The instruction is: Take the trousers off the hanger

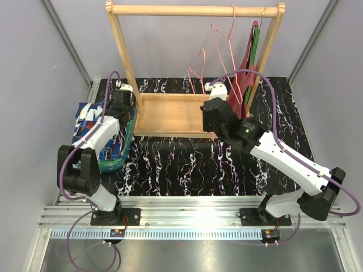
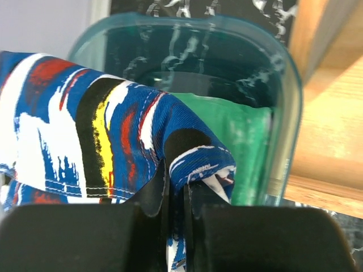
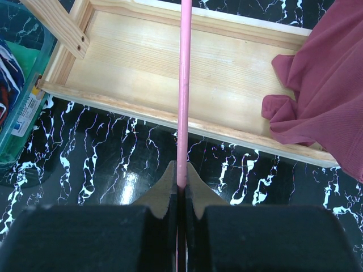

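The dark blue trousers, patched with red, white and yellow, lie draped over the rim of a teal bin; my left gripper is shut on a fold of them. The mint green trousers lie inside the bin behind that fold. From above, the blue trousers fill the bin at the left under the left arm. My right gripper is shut on the thin rod of a bare pink hanger, held over the front edge of the wooden rack's base.
A wooden rack stands at the back. A second pink hanger hangs from its rail. A plain dark red garment hangs at the rail's right end and droops onto the base. The tabletop is black marbled.
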Available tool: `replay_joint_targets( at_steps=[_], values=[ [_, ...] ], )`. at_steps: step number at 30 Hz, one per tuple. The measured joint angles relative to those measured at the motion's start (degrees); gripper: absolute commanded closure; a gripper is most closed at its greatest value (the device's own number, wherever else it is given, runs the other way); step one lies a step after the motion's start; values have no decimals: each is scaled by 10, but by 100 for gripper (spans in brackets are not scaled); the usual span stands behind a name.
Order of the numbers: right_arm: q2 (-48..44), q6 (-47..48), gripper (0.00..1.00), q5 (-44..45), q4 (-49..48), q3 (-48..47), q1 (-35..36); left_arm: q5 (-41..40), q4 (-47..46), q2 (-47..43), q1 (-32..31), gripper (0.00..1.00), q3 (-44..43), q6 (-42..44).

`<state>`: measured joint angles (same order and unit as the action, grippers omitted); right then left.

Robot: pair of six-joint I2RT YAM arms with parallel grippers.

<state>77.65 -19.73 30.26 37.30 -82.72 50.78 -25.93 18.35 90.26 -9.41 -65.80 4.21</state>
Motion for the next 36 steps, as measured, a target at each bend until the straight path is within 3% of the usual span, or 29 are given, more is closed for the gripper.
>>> replay_joint_targets(
  at_steps=[2, 6, 7, 8, 10, 14, 17, 20, 26, 30, 36],
  values=[
    [0, 0, 100, 0, 0, 0, 0, 14, 0, 2, 0, 67, 0, 0],
    [0, 0, 100, 0, 1, -2, 0, 54, 6, -1, -8, 46, -1, -5],
    [0, 0, 100, 0, 1, -3, 0, 68, 13, -7, -13, 30, -1, -4],
    [0, 0, 100, 0, 1, -5, 0, 82, 22, -19, -16, 24, -1, 0],
    [1, 1, 100, 0, 2, -7, 0, 112, 30, -57, -23, 15, 0, 0],
    [2, 3, 100, 0, 2, -13, 0, 160, 25, -178, -23, 4, 4, -2],
    [2, 5, 100, 1, 3, -13, 0, 167, 7, -261, -13, 4, 13, -28],
    [2, 9, 100, 1, 4, -15, 0, 157, 6, -269, 37, 7, 1, -84],
    [2, 38, 100, -9, 4, -34, 0, 170, 59, -87, 171, 9, -20, -208],
    [-4, 72, 100, -36, 1, -47, 0, 210, 79, 42, 204, 5, -3, -258],
    [-1, 111, 100, -59, 17, -112, 0, 292, 40, 65, 246, 2, 9, -304]
  ],
)
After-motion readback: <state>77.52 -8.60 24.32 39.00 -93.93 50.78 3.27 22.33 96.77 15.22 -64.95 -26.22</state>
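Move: The blue patterned trousers hang from the left fingers over the teal basket, whose middle is about 6 cm back, 4 cm left and 8 cm below; their bulk lies some 4 cm back, 7 cm left and 5 cm below. The rack's tray is centred about 28 cm right, 2 cm ahead and 12 cm lower. From the right hand, gripping an emptied hanger, the bar's middle is roughly 13 cm ahead, 4 cm left, 20 cm up; the burgundy garment 12 cm ahead, 11 cm right, 3 cm down. The blue trousers are let go as the left fingers open wide; the hand lifts about 16 cm, slipping some 6 cm right, then swings about 12 cm left and plunges some 23 cm onto the cloth in the basket, its left side rolling down some 40 degrees while it turns counter-clockwise. The right hand, keeping its pinch on the pink hanger, rises about 7 cm late on, towards the bar, tilting up slightly and turning counter-clockwise. ##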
